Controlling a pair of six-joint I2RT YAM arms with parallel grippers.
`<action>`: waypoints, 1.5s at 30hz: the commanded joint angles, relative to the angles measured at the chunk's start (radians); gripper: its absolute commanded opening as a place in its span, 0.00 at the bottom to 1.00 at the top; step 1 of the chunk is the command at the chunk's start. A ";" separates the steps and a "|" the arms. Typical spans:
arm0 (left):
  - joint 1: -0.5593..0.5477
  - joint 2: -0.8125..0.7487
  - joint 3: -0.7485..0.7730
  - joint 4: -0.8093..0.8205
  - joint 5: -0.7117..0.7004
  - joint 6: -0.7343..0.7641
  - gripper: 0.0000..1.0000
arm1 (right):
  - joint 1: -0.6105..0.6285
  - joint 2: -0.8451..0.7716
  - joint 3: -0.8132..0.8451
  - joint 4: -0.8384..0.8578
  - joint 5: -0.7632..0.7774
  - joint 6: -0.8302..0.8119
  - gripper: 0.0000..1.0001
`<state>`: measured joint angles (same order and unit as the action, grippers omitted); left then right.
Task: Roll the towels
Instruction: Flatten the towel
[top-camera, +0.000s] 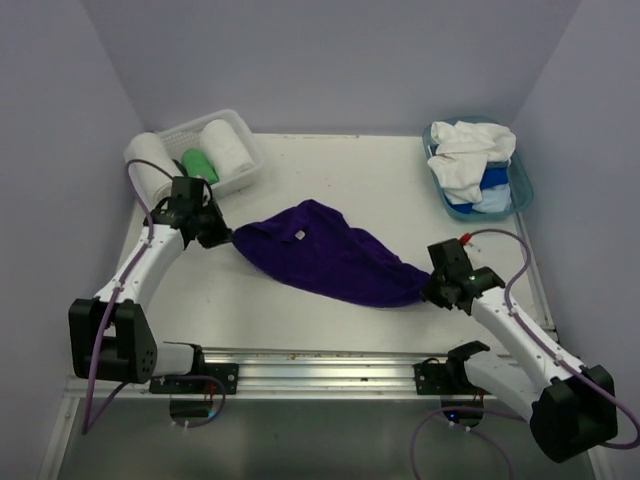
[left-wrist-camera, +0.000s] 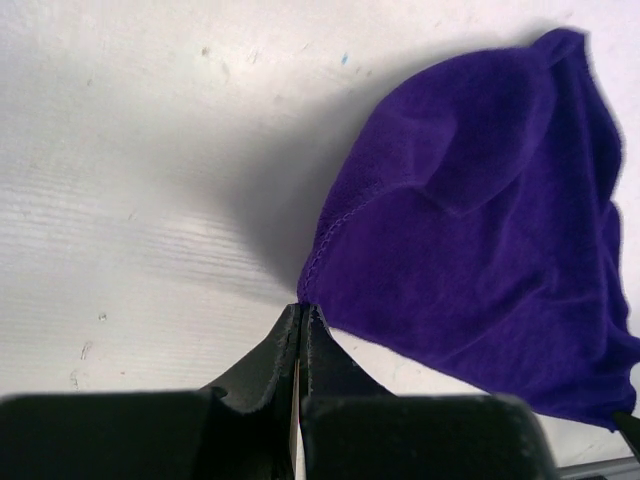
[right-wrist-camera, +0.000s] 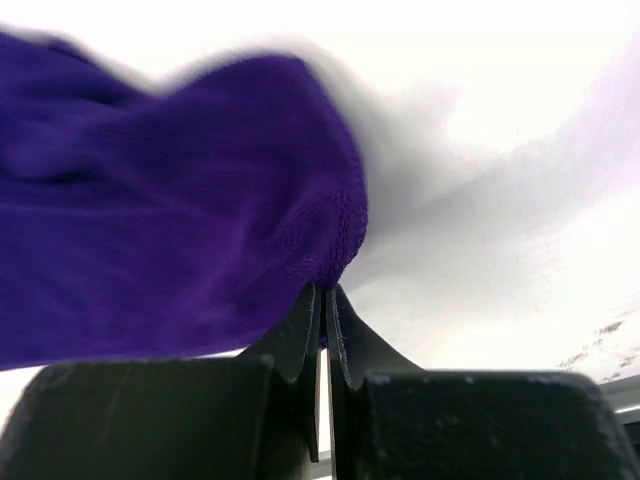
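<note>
A deep purple towel (top-camera: 325, 255) is held between both arms over the middle of the table. My left gripper (top-camera: 228, 236) is shut on its left corner; in the left wrist view the cloth (left-wrist-camera: 480, 220) runs out from the pinched tips of that gripper (left-wrist-camera: 303, 308). My right gripper (top-camera: 428, 288) is shut on the towel's right end, and the right wrist view shows the hemmed edge (right-wrist-camera: 200, 230) caught between the closed tips of the gripper (right-wrist-camera: 325, 290). Rolled white towels (top-camera: 228, 146) and a rolled green towel (top-camera: 200, 165) lie in the basket. More towels, white (top-camera: 466, 152) and blue (top-camera: 490, 180), sit heaped in the tub.
The white lattice basket (top-camera: 254, 165) stands at the back left, with a white roll (top-camera: 146, 154) at its left end. The teal tub (top-camera: 522, 190) stands at the back right. A metal rail (top-camera: 320, 362) runs along the near edge between the arm bases.
</note>
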<state>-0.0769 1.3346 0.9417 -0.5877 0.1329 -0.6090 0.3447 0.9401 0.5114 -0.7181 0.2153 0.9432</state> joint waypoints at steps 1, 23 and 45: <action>0.002 -0.034 0.166 -0.035 0.028 0.009 0.00 | -0.006 -0.005 0.268 -0.029 0.177 -0.105 0.00; 0.170 -0.101 0.658 -0.170 0.221 -0.001 0.00 | -0.168 0.059 0.897 -0.056 0.226 -0.366 0.00; 0.170 -0.575 0.721 -0.291 0.165 0.054 0.00 | -0.156 -0.262 1.153 -0.346 0.188 -0.408 0.00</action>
<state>0.0856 0.7559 1.6379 -0.8093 0.3256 -0.5861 0.1825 0.6724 1.6596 -1.0058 0.4000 0.5545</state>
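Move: Both hands already pinch the purple towel at its ends. Its middle lies about 20 cm to the left hand's right, 3 cm back and 8 cm lower, and from the right hand about 20 cm left, 9 cm ahead and slightly lower. The white basket is some 20 cm ahead of the left hand and 6 cm to its left; the blue bin is roughly 29 cm ahead of the right hand and 11 cm right. Both hands lift the still-pinched towel about 40 cm, first forward, then back, fingers tilting up some 60 degrees. ##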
